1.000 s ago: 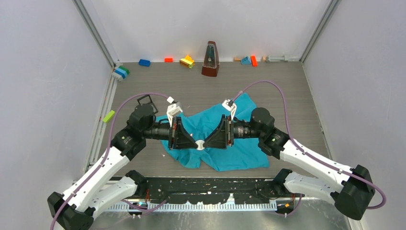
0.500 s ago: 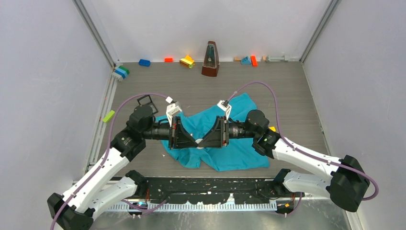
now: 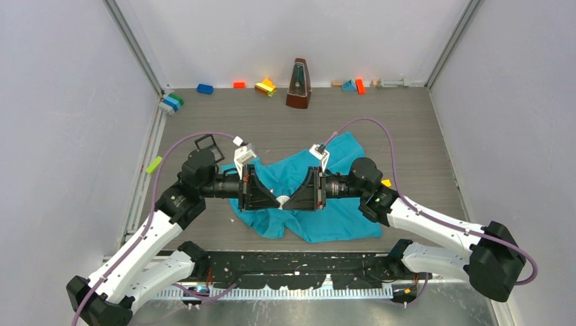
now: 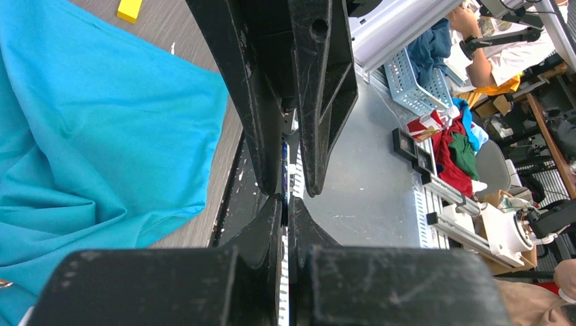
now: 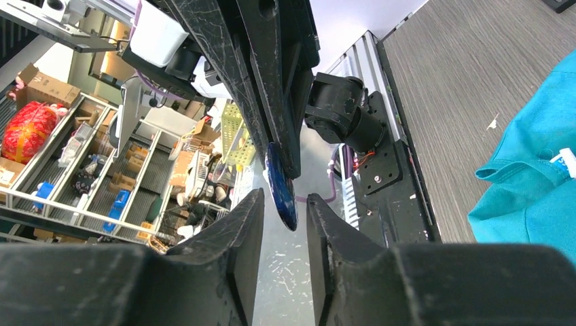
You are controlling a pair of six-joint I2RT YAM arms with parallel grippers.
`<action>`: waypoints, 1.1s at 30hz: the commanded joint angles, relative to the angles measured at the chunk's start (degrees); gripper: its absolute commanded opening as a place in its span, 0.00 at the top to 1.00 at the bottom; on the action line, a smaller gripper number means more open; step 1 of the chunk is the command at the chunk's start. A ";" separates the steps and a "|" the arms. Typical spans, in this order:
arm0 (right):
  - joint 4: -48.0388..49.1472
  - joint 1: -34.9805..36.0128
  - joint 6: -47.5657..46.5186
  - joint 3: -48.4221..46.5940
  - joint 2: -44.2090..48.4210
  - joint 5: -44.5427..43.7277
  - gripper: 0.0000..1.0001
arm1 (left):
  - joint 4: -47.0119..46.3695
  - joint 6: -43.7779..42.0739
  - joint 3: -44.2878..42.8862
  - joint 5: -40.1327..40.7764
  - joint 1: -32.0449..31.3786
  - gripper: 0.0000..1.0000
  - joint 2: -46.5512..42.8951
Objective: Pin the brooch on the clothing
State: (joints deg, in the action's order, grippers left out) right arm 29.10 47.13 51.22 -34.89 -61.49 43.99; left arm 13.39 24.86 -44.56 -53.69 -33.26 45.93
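Note:
The clothing [image 3: 326, 217], a teal T-shirt, lies crumpled on the table under both grippers; it also shows in the left wrist view [image 4: 88, 136] and, with its white neck label [image 5: 564, 161], in the right wrist view. The brooch [image 5: 280, 187] is a small dark-blue disc, seen white from above [image 3: 280, 202]. My left gripper [image 3: 277, 201] is shut on it, holding it edge-on well above the shirt [image 4: 285, 200]. My right gripper [image 3: 286, 202] faces it tip to tip. Its jaws [image 5: 285, 200] stand either side of the disc with a gap on each side.
A metronome [image 3: 298, 84] and several toy bricks [image 3: 265, 87] stand along the back wall. A green block [image 3: 154, 164] lies at the left rail and a yellow block [image 3: 386, 182] beside the right arm. The black base rail [image 3: 299, 268] runs along the near edge.
My right gripper has moved slightly left and its jaws have narrowed around the brooch. The left gripper has stayed shut on the brooch, almost still.

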 commanded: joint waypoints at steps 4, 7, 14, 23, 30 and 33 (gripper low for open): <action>3.40 0.22 -0.48 -0.66 -0.56 0.21 0.76 | -2.74 -0.58 -0.02 -1.77 0.21 1.00 -0.52; 3.66 0.24 -0.38 -0.92 -1.44 0.03 0.88 | -3.61 -0.15 0.16 -2.93 0.21 1.00 -0.54; -1.47 0.18 -1.34 -3.46 -6.39 -3.63 0.98 | -5.85 0.88 0.86 -5.87 0.21 1.00 -0.14; 2.10 0.00 2.92 -5.41 -14.65 -6.56 0.99 | -8.95 2.94 1.66 -9.38 -0.42 1.00 0.52; 10.96 -0.46 6.96 -5.52 -19.25 -3.90 0.97 | -8.93 3.75 1.86 -8.46 -0.71 1.00 1.24; 13.89 -0.42 8.21 -5.19 -19.02 -1.13 0.91 | -6.02 2.22 1.14 -5.95 -0.75 1.00 1.94</action>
State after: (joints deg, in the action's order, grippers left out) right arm 35.57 45.12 55.99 -37.19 -77.65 53.41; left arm 17.82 26.63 -40.86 -52.66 -30.57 47.20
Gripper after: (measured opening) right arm 0.114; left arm 0.026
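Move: Between the two facing fingertips is the brooch, its middle roughly 2 cm left of the right hand point and 2 cm right of the left, which already holds it. The clothing lies some 25 cm below both hands, its middle about 11 cm ahead of the right hand and 8 cm to its right. From the left hand, a white tag on the clothing is some 3 cm ahead, 6 cm to the left and about 25 cm below. Closing its half-open fingers, the right hand pinches the free end of the brooch while the left keeps its own grip. Both hands then sink together towards the clothing, the right about 5 cm and the left about 4 cm, the right also edging some 2 cm left towards the left hand. Both wrists tilt about 10 degrees on the way down. ##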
